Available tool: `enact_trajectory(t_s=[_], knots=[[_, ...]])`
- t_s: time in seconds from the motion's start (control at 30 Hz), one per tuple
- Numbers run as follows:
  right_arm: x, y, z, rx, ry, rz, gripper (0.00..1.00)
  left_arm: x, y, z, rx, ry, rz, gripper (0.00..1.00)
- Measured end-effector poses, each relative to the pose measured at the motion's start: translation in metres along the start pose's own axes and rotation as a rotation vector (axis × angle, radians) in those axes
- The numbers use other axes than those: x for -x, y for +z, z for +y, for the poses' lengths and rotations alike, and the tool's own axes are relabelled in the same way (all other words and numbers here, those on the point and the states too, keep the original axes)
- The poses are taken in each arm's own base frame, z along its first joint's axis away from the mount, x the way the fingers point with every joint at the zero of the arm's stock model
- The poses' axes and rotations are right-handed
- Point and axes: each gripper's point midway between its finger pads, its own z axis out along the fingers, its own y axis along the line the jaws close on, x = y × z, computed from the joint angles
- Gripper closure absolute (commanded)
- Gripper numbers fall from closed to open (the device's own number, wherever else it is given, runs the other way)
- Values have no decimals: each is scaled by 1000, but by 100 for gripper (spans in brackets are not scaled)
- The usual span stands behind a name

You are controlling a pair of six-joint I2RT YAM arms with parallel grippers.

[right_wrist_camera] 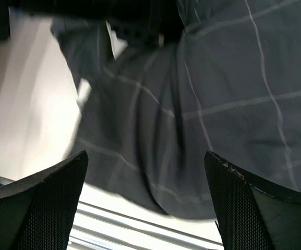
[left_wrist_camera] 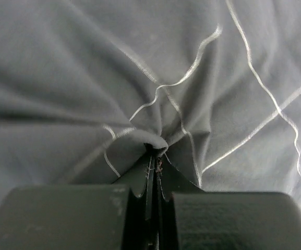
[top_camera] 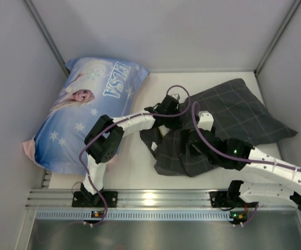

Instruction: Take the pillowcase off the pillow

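Observation:
The dark grey checked pillowcase [top_camera: 239, 112] lies rumpled on the right half of the table, bulging toward the back right. The pillow is hidden; white patches show by my left gripper. My left gripper [top_camera: 172, 121] is at the pillowcase's left part, shut on a pinched fold of the pillowcase [left_wrist_camera: 87, 78], the cloth puckering right at my left gripper [left_wrist_camera: 154, 151]. My right gripper [top_camera: 192, 143] hovers over the front part of the pillowcase [right_wrist_camera: 228, 94]. In the right wrist view my right gripper [right_wrist_camera: 145, 154] stands wide open with nothing between its fingers, the cloth's front edge below it.
A large light blue ELSA-print pillow [top_camera: 87, 104] lies at the back left against the wall. A metal rail [top_camera: 150, 199] runs along the near table edge. Grey walls close in the left, back and right sides.

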Motion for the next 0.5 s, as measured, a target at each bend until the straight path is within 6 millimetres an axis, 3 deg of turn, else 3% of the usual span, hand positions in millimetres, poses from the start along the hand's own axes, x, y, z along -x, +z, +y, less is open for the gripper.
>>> enact_trajectory(t_s=[0.13, 0.27, 0.37, 0.5], knots=[[-2, -1, -2, 6, 6, 4, 12, -46, -12, -42, -96, 26, 20, 100], [-21, 0, -10, 18, 1, 35, 12, -78, -49, -68, -170, 49, 46, 100], [-31, -2, -15, 30, 1, 52, 13, -73, -83, -72, -195, 47, 11, 100], [-37, -6, -19, 56, 19, 54, 17, -41, -126, -77, -226, 34, -98, 100]])
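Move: The left gripper is still pinched shut on the dark pillowcase. The middle of its near hem lies about 24 cm back and 6 cm to the right of that hand, some 5 cm lower; the small white tag is roughly 10 cm back and 11 cm left, and the blue pillow's middle about 40 cm left and 3 cm ahead. From the open right gripper, the same hem is about 6 cm back, 2 cm right and 16 cm below. Keep the left gripper pinched on the pillowcase and sweep it low and fast back towards its base, about 12 cm, swinging slightly right on the way; then curve upward to lift the gripped fold some 10 cm, wrist rolling a little. Meanwhile ease the wide-open right gripper about 3 cm down over the creased cloth, drifting back and right. ##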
